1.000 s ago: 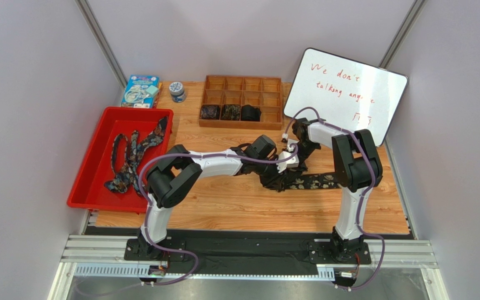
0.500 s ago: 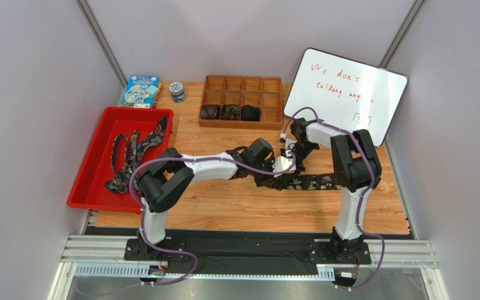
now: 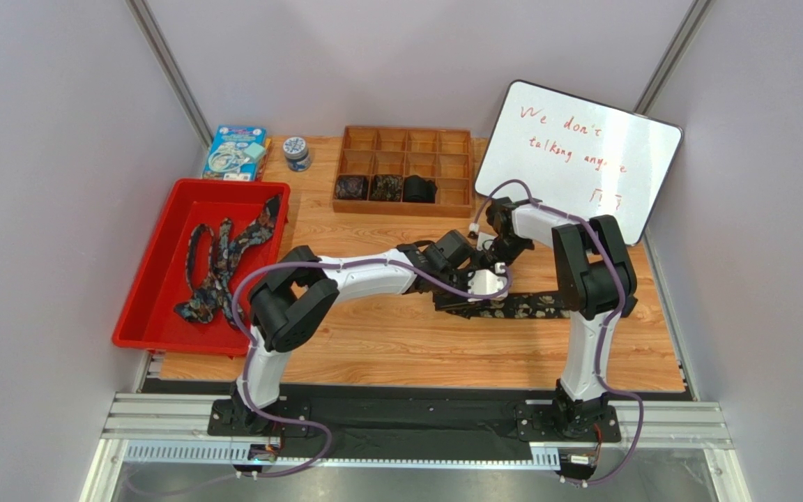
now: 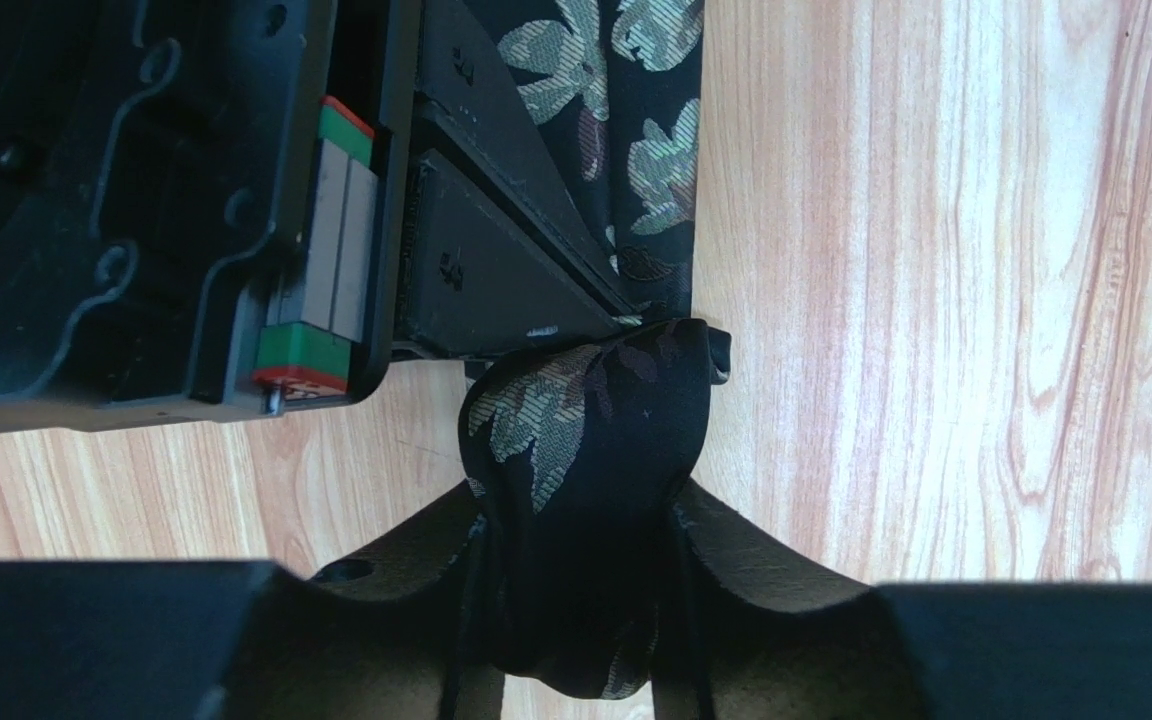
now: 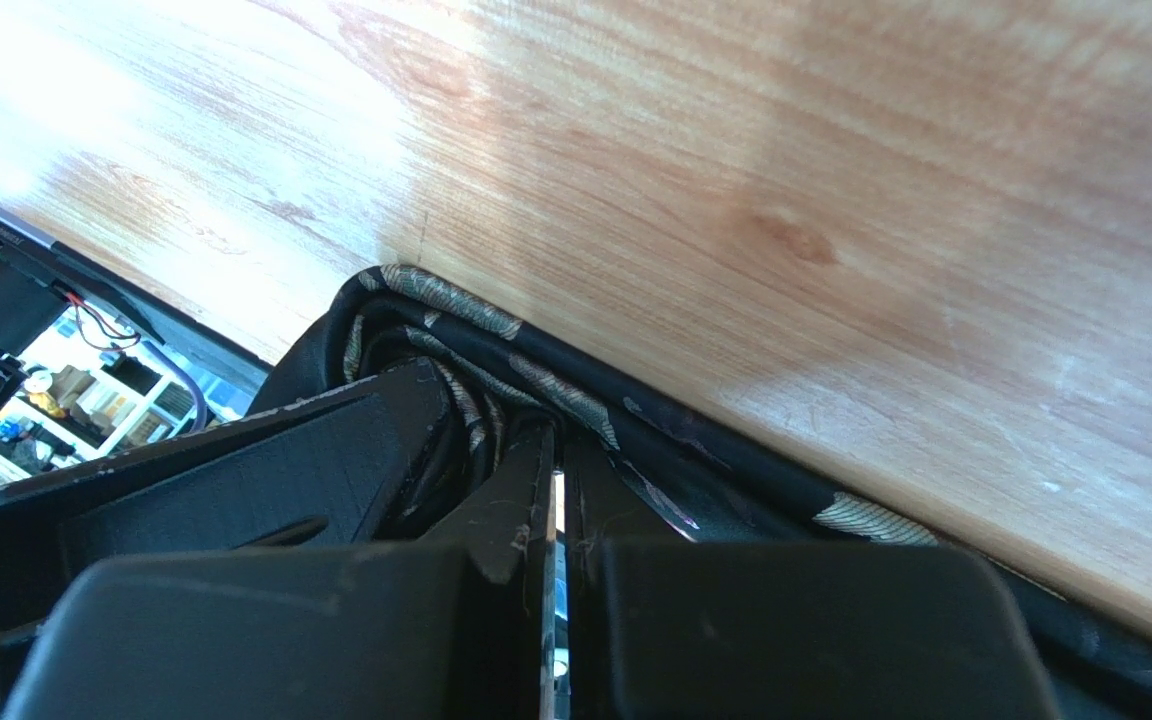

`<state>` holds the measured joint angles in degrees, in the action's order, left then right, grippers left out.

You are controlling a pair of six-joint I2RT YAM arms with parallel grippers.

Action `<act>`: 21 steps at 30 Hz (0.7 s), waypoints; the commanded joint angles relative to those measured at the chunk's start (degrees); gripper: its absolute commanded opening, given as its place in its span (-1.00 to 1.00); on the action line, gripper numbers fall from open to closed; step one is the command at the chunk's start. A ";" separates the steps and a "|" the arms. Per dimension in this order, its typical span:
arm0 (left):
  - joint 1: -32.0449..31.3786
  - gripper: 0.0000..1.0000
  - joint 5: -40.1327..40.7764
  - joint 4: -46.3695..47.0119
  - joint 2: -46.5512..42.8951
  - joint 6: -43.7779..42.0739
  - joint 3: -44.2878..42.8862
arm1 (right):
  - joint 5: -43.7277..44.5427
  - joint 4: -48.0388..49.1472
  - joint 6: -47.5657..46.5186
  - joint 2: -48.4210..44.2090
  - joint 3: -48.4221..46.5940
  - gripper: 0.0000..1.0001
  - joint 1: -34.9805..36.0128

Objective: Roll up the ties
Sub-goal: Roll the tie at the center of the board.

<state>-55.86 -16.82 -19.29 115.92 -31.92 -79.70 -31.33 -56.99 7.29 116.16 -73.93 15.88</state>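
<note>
One dark floral tie [image 3: 529, 305] lies flat on the wooden table, its left end wound into a small coil [image 4: 585, 435]. My left gripper [image 4: 585, 528] is partly open round that coil, the fabric between its fingers. My right gripper [image 5: 555, 450] is shut, its tips buried in the coil with the tie [image 5: 567, 398] wrapped round them. In the left wrist view the right gripper's black fingers [image 4: 500, 278] point into the coil. In the top view both grippers meet near the table's centre, left gripper [image 3: 469, 288], right gripper [image 3: 487, 264].
A red tray [image 3: 144, 319] at the left holds more loose ties [image 3: 222, 261]. A wooden compartment box [image 3: 408, 139] at the back holds three dark coils [image 3: 385, 188]. A whiteboard [image 3: 584, 157] leans at the back right. A blue box [image 3: 236, 152] and a small jar [image 3: 296, 153] stand at the back left.
My left arm swung a little left, then back right toward the right gripper, and its jaws opened slightly round the coil. The right arm barely moved.
</note>
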 commanded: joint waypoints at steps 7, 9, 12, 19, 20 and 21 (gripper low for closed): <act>-0.22 0.10 -5.86 1.87 -1.13 3.70 2.36 | 8.57 5.84 -1.84 3.55 0.28 -1.00 0.12; -0.04 0.13 -5.94 3.37 -1.22 4.93 2.88 | 8.57 5.84 -1.75 3.64 0.19 -1.00 0.12; -0.04 0.16 -6.65 5.57 -0.96 6.95 3.06 | 8.39 6.02 -1.75 3.64 0.37 -1.00 0.03; 0.04 0.18 -7.00 9.08 1.32 12.49 2.09 | 8.30 6.19 -1.40 3.81 0.45 -1.00 0.03; 0.04 0.18 -6.39 9.62 1.50 13.11 2.18 | 8.13 6.19 -1.49 3.90 0.45 -1.00 0.12; 0.04 0.17 -4.64 10.23 1.76 14.42 2.27 | 8.04 6.19 -1.40 3.90 0.45 -1.00 0.12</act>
<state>-55.61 -21.96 -13.21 116.31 -22.65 -77.36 -31.68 -57.43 7.29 116.68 -74.32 15.73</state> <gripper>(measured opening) 0.592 0.007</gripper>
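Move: The tie roll is already between the left fingertips, its middle about 1 cm to the right of that hand, level fore and aft and 1 cm below. The flat length of tie runs on from the roll, its middle some 16 cm right of the left hand and 2 cm lower; the compartment box is about 27 cm ahead and 12 cm left. From the right hand, whose shut tips stay at the roll's right side, the roll lies about 3 cm left, level otherwise. The left fingers ease their pinch on the roll, spreading by roughly a fifth of their range while staying on either side of it. The hand draws back a bit over 1 cm, dipping slightly and coming most of the way up again, then shifts some 1.5 cm right towards the right fingers as the wrist turns about 10 degrees. The right hand stays put, fingers shut against the tie beside the roll. ##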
